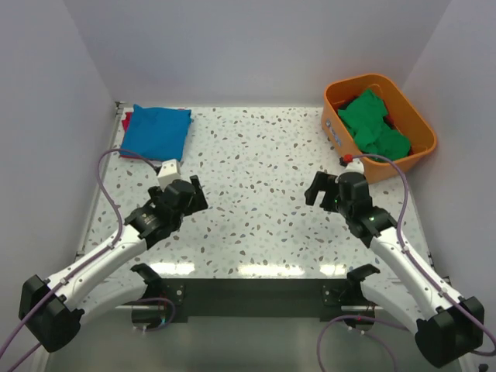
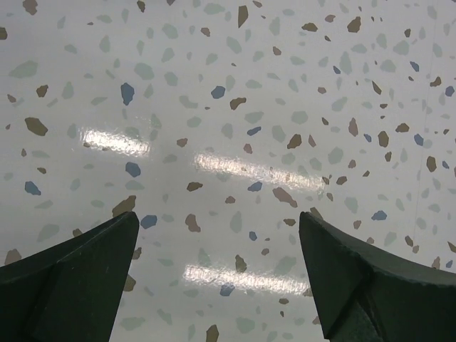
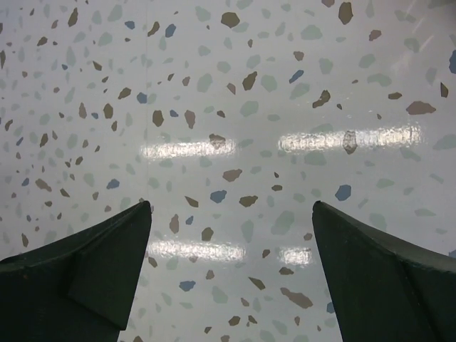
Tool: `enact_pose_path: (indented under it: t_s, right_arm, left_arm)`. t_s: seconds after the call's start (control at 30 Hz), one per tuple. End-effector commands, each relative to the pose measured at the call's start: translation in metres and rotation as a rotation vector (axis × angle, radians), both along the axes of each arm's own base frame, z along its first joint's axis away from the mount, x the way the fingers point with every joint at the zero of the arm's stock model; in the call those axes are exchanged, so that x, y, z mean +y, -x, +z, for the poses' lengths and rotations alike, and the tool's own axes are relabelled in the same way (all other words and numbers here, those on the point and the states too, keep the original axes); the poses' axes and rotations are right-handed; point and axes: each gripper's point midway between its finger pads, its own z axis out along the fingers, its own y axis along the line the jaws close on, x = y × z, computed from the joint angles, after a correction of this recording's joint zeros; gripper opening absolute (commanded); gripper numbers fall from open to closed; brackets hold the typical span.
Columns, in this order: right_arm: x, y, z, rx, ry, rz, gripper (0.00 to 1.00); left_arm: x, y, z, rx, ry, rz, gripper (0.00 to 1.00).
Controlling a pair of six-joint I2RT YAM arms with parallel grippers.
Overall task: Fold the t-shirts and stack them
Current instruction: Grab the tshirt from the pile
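Note:
A folded blue t-shirt (image 1: 158, 131) lies at the table's far left corner, on top of a red t-shirt (image 1: 125, 121) whose edge shows at its left. A crumpled green t-shirt (image 1: 373, 124) fills the orange tub (image 1: 417, 124) at the far right. My left gripper (image 1: 194, 192) is open and empty over the speckled table, near the front left; its wrist view shows only bare table between the fingers (image 2: 78, 278). My right gripper (image 1: 318, 188) is open and empty over the table, left of the tub; its fingers (image 3: 385, 278) frame bare table.
White walls close the table at the back and both sides. The speckled tabletop (image 1: 256, 155) stretches between the two arms.

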Motion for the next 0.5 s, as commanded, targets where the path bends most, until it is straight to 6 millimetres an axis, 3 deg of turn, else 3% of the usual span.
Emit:
enact_pose_path:
  t_s: [0.0, 0.13, 0.17, 0.2, 0.23, 0.27, 0.3, 0.33, 0.37, 0.4, 0.47]
  right_arm:
    - [0.013, -0.014, 0.021, -0.077, -0.047, 0.041, 0.99]
    - [0.021, -0.032, 0.048, -0.091, -0.032, 0.068, 0.99]
    - [0.013, -0.036, 0.050, -0.078, 0.006, 0.028, 0.99]
    - [0.012, -0.047, 0.071, -0.108, 0.018, 0.007, 0.99]
    - [0.001, -0.053, 0.065, -0.070, 0.089, -0.032, 0.99]
    - [-0.021, -0.063, 0.072, -0.077, 0.161, -0.148, 0.99]
    - [-0.029, -0.075, 0.100, -0.117, 0.168, -0.203, 0.99]
    - [-0.039, -0.081, 0.087, -0.036, 0.220, -0.227, 0.99]
    - [-0.060, -0.089, 0.093, -0.017, 0.229, -0.293, 0.99]
    - [-0.072, -0.101, 0.120, -0.047, 0.235, -0.343, 0.99]
    - [-0.104, -0.112, 0.107, 0.048, 0.303, -0.416, 0.99]
  left_arm:
    - [0.013, -0.001, 0.005, -0.032, -0.029, 0.054, 1.00]
    - [0.013, 0.000, 0.003, -0.028, -0.023, 0.057, 1.00]
    - [0.013, 0.000, 0.003, -0.027, -0.023, 0.054, 1.00]
    - [0.012, -0.001, 0.004, -0.031, -0.022, 0.051, 1.00]
    - [0.012, -0.002, 0.004, -0.032, -0.026, 0.053, 1.00]
    - [0.013, -0.002, 0.005, -0.033, -0.031, 0.056, 1.00]
    - [0.013, -0.002, 0.004, -0.025, -0.036, 0.055, 1.00]
    - [0.013, -0.002, 0.004, -0.022, -0.039, 0.056, 1.00]
    - [0.014, -0.002, 0.005, -0.023, -0.042, 0.061, 1.00]
    - [0.016, -0.001, 0.003, -0.017, -0.048, 0.066, 1.00]
    - [0.018, 0.000, 0.002, -0.021, -0.050, 0.080, 1.00]
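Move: The green t-shirt in the orange box lies about 24 cm ahead of the right hand, 13 cm to its right and a few centimetres lower. The box round it centres about 26 cm ahead and 15 cm right of the right hand, its near-left rim some 15 cm ahead and 4 cm right. From the left hand, the green t-shirt is roughly 26 cm ahead and 58 cm right. Wide open, the right hand speeds up and forward, about 11 cm each, veering right late towards the green t-shirt. ##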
